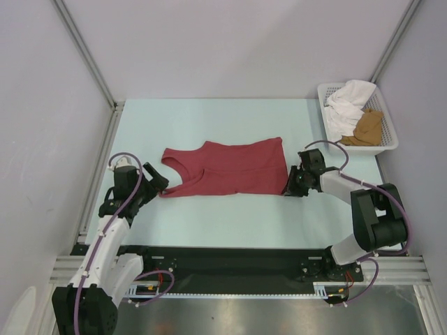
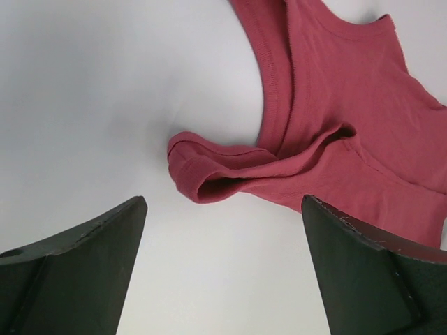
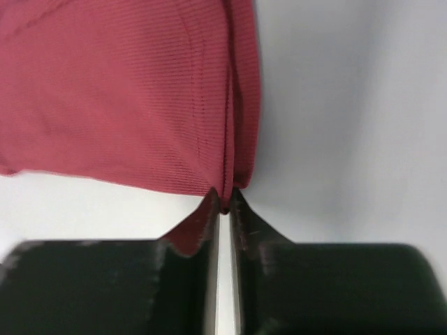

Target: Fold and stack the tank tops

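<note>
The dark red tank top (image 1: pixel 230 167) lies spread on the pale table, straps to the left and hem to the right. My right gripper (image 1: pixel 290 187) is shut on its near right hem corner. In the right wrist view the fingertips of the right gripper (image 3: pixel 223 199) pinch the folded edge of the red cloth (image 3: pixel 126 91). My left gripper (image 1: pixel 156 183) stands open just left of the near strap. In the left wrist view the left gripper (image 2: pixel 223 201) has bare table between its fingers, and the looped strap (image 2: pixel 209 178) lies just ahead. The tan-brown tank top (image 1: pixel 369 127) lies crumpled in the basket.
A white mesh basket (image 1: pixel 325 115) sits at the table's far right corner, holding a white cloth (image 1: pixel 348 101) beside the tan one. Grey walls and metal rails border the table on the left, back and right.
</note>
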{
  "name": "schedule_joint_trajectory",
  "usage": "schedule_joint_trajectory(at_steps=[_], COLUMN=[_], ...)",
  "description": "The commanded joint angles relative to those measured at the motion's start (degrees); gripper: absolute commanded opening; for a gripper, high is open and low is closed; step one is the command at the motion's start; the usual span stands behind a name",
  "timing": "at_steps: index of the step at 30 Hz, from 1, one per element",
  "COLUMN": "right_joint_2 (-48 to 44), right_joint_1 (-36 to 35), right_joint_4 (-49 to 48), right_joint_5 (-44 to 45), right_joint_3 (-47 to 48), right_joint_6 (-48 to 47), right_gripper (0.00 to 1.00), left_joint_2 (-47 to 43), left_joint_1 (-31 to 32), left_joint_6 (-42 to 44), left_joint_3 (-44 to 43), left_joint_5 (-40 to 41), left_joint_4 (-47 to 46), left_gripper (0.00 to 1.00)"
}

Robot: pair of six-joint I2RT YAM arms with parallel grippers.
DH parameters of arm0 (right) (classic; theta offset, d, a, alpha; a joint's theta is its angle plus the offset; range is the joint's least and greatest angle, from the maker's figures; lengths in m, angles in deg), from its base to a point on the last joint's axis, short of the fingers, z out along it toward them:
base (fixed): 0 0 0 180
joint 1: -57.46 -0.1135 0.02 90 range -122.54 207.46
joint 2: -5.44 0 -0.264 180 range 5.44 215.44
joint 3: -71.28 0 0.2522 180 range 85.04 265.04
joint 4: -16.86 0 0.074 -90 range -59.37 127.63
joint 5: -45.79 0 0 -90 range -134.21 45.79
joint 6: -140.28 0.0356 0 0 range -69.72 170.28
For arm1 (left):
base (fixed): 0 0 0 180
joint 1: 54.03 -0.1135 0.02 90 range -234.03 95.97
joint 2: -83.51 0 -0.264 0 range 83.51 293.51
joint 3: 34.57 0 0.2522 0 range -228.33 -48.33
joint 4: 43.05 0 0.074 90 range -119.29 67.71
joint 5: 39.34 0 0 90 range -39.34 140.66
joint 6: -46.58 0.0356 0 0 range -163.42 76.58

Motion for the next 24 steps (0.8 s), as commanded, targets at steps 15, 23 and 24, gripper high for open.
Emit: schedule_joint_trajectory(at_steps=[15,23,24], right_joint_2=[-2.76,-2.67,-2.67], right_joint_1=[3.83,3.83,3.83], right_joint_4=[0.84,0.31,0.4], right_joint_5=[5.58,5.06,5.06], right_joint_3=[-0.23,-0.23,-0.31], right_joint_6=[0.72,0.89,0.89], right_gripper=[0.0,0.0,0.0], left_joint_2=[3.09,3.44,3.79], left_joint_1=[-0.45,-0.45,-0.45], left_joint_6=[-14.86,-18.65,-18.82], left_joint_3=[4.61,6.28,6.46], left_joint_5=[-3.66,-3.93,-3.75], left_joint_4=[-2.66,-7.67,-8.03], left_gripper=[0.93,0.59,0.55])
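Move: The red tank top's near-left corner, loosely folded, lies about 4 cm ahead of the left hand, 1 cm to its right and 9 cm below. Its left shoulder is some 16 cm farther out than that corner, and the near-right corner about 47 cm to the corner's right. The right hand has that near-right corner between its fingertips, with open table for the drag 3 cm to its right; the basket stands about 33 cm ahead and 29 cm right of this hand. The tank top's near-right corner is drawn about 3 cm to the right and slightly forward, low over the table, as the right fingers finish shutting on it; that hand then stays and keeps its pinch. The left hand mostly sinks, some 4 cm, towards the near-left corner, drifting about 2 cm right and rolling its left side down some 15 degrees, its wide-open fingers closing to a little over half. ##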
